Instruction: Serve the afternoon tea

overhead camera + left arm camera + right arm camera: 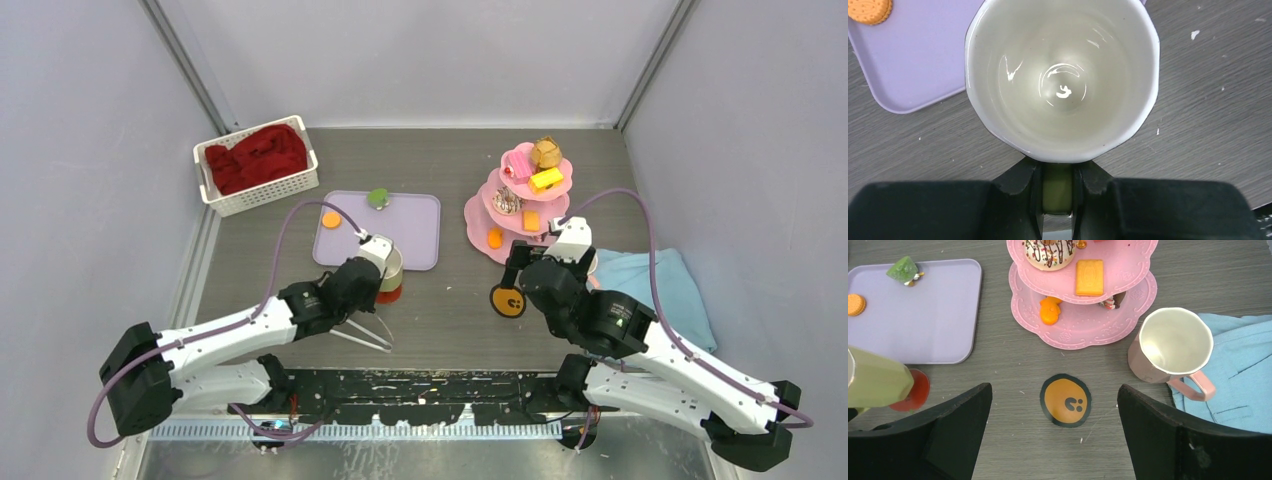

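Observation:
My left gripper (1057, 176) is shut on the handle of the pale yellow-green mug (1062, 75), which is empty inside. From above, that mug (392, 266) hangs over a red coaster (389, 294) by the purple tray's near edge. My right gripper (1053, 389) is open with nothing between its fingers, above an orange coaster (1066, 400). The pink mug (1173, 345) stands just right of it, against the towel. The pink three-tier stand (480, 215) carries several toy pastries. A round orange cookie (331, 219) and a green sweet (378, 198) lie on the purple tray (415, 235).
A folded light-blue towel (665, 285) lies at the right beside my right arm. A white basket (228, 201) with red cloth stands at the back left. Grey walls close in the table on three sides.

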Motion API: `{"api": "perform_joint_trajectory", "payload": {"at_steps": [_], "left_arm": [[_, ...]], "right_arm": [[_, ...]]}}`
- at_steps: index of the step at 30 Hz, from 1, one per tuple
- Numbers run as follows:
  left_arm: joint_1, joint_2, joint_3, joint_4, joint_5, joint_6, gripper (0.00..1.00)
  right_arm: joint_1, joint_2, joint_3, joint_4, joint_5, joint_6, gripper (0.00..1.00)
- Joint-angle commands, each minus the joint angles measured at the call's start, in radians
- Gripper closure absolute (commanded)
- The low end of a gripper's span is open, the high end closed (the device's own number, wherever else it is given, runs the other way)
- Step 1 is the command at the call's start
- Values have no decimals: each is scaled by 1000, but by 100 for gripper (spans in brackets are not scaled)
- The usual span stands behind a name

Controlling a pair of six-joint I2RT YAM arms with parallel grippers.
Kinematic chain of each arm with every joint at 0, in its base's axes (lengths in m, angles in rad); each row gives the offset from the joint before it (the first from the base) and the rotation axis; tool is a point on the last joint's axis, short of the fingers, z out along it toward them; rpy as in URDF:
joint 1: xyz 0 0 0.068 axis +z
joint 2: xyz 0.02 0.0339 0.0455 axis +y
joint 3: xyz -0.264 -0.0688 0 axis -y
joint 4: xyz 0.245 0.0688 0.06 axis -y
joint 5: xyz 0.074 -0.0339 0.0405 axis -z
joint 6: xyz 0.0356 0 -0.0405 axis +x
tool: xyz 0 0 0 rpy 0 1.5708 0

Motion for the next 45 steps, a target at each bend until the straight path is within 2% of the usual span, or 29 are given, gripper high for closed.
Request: {"api": "perform_joint_trajectory", "payload": {"at_steps": [1, 7, 11, 16, 18, 20, 24, 27, 30, 34, 39, 45], "left_arm": [[-27, -31, -11, 240, -100, 27, 100], [-73, -29, -23, 218, -153, 29, 100], [-73, -5, -33, 220, -164, 18, 100], [-73, 9, -67, 240, -174, -18, 100], [-74, 10, -73, 228, -174, -32, 100], [-74, 7, -88, 232, -171, -43, 100], [-73, 2, -106, 239, -152, -54, 100], [-75, 3, -116, 238, -151, -55, 100], [-73, 12, -106, 210, -140, -58, 100], [-73, 48, -52, 78, -181, -134, 100], [-73, 87, -5, -10, -197, -174, 79], [-72, 91, 12, -31, -164, -177, 49]], "right_arm": [[4, 3, -1, 3, -7, 36, 0], [3, 30, 4, -21, -7, 36, 0], [3, 79, 38, -104, 5, 69, 3], [-3, 151, 56, -264, 96, 290, 0], [-38, 160, 67, -324, 88, 354, 0], [-104, 144, 66, -334, 52, 339, 0], [-245, 63, 60, -251, -43, 230, 0], [-351, 60, 68, -213, -113, 162, 0], [-403, 108, 75, -204, -169, 148, 0], [-436, 133, 61, -204, -188, 156, 0], [-500, 133, 44, -181, -225, 142, 0], [-673, 121, 33, -138, -284, 113, 0]]}}
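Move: The red coaster lies about 4 cm ahead of the left hand, 3 cm right and 8 cm below; the tray's middle is some 20 cm ahead, 2 cm right, and the cutlery about 8 cm back, 2 cm left. For the right hand, the pink mug stands about 11 cm ahead, 14 cm right, 15 cm down; the bear coaster is 2 cm ahead, in line sideways, and the cake stand 20 cm ahead, 1 cm right. Left lowers green mug 3 cm, frees its handle; right swings 9 cm right and down towards pink mug. ##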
